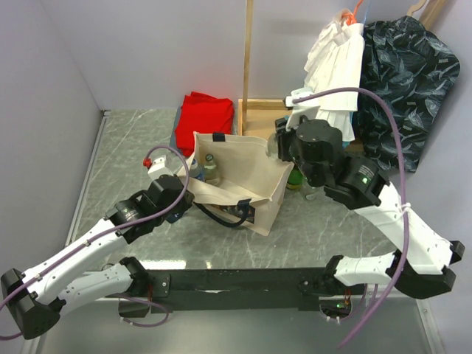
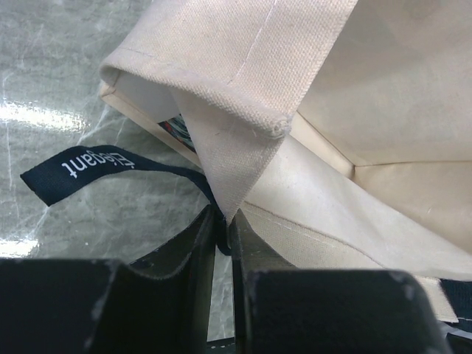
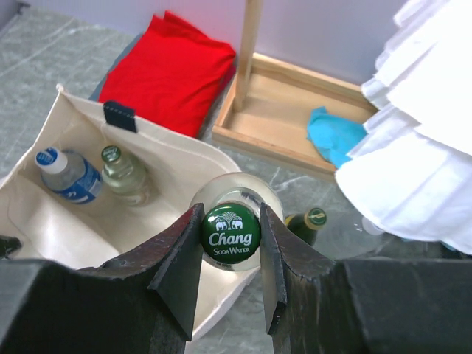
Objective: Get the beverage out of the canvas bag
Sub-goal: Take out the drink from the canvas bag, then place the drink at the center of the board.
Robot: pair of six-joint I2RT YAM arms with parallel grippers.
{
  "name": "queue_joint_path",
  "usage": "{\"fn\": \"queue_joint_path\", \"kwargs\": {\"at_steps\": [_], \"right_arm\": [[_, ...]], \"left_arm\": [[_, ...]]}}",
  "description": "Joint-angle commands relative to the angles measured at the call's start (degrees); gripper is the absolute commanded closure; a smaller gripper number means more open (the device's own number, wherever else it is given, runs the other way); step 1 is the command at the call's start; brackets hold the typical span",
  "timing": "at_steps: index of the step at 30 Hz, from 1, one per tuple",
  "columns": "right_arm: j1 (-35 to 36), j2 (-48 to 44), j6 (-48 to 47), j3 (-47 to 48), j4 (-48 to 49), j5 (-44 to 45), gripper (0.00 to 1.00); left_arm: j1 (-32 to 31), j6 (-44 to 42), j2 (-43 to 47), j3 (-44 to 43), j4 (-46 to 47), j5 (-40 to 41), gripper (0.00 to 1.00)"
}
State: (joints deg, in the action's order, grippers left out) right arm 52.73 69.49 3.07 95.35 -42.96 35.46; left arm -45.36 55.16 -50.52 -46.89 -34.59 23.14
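The beige canvas bag (image 1: 243, 181) stands open at mid-table. My left gripper (image 1: 183, 200) is at its left corner. In the left wrist view this gripper (image 2: 223, 221) is shut on a fold of the bag's rim (image 2: 243, 125), beside the navy strap (image 2: 81, 166). My right gripper (image 3: 230, 214) is shut on the green "Chang Soda Water" cap of the beverage (image 3: 230, 234), a clear glass bottle held above the bag's right rim (image 3: 184, 147). Inside the bag (image 3: 44, 221) stand a blue-capped water bottle (image 3: 70, 175) and a green-capped glass bottle (image 3: 124, 175).
A green bottle (image 3: 306, 221) stands on the table just right of the bag. Behind are a red folded cloth (image 1: 205, 118) and a wooden stand (image 1: 254, 110) with a blue cloth (image 3: 335, 136). White clothes (image 1: 335, 66) and a dark patterned garment (image 1: 405, 81) hang there too.
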Motion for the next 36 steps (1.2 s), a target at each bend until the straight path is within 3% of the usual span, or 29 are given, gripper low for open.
{"fn": "queue_joint_path", "kwargs": {"at_steps": [1, 21, 36], "right_arm": [[-0.26, -4.72, -0.61, 2.21, 7.89, 6.02, 1.00], [-0.26, -12.98, 2.38, -1.74, 3.50, 14.37, 1.00], [-1.05, -16.23, 11.42, -6.84, -3.88, 17.27, 1.00]], "left_arm": [[-0.25, -1.01, -0.19, -1.18, 0.84, -1.60, 0.82], [-0.25, -1.72, -2.13, -2.59, 1.36, -2.48, 0.83], [-0.25, -2.25, -2.56, -2.76, 1.63, -2.66, 0.83]]}}
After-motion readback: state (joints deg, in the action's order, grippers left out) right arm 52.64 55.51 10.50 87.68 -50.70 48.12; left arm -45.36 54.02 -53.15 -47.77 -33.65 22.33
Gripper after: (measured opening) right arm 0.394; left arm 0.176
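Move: The right hand already holds the Chang soda water bottle by its neck above the canvas bag's right rim; the bag's middle lies about 11 cm left, 2 cm back and 29 cm below. The near clear bottle stands outside, 12 cm right, 2 cm ahead and some 31 cm below; the green bottle is 6 cm right and 3 cm ahead, similarly low. From the left hand, which pinches the bag's rim, the near clear bottle is roughly 35 cm right, 7 cm ahead and 8 cm below. Keeping its grip on the soda water bottle's neck, the right hand swings about 9 cm to the right and 4 cm back, away from the canvas bag and towards the standing bottles, while the wrist yaws some 15 degrees clockwise. It rises about 3 cm over the first half, then sinks about 4 cm as the sideways travel dies away, and the left hand keeps pinching the bag's rim almost in place. ##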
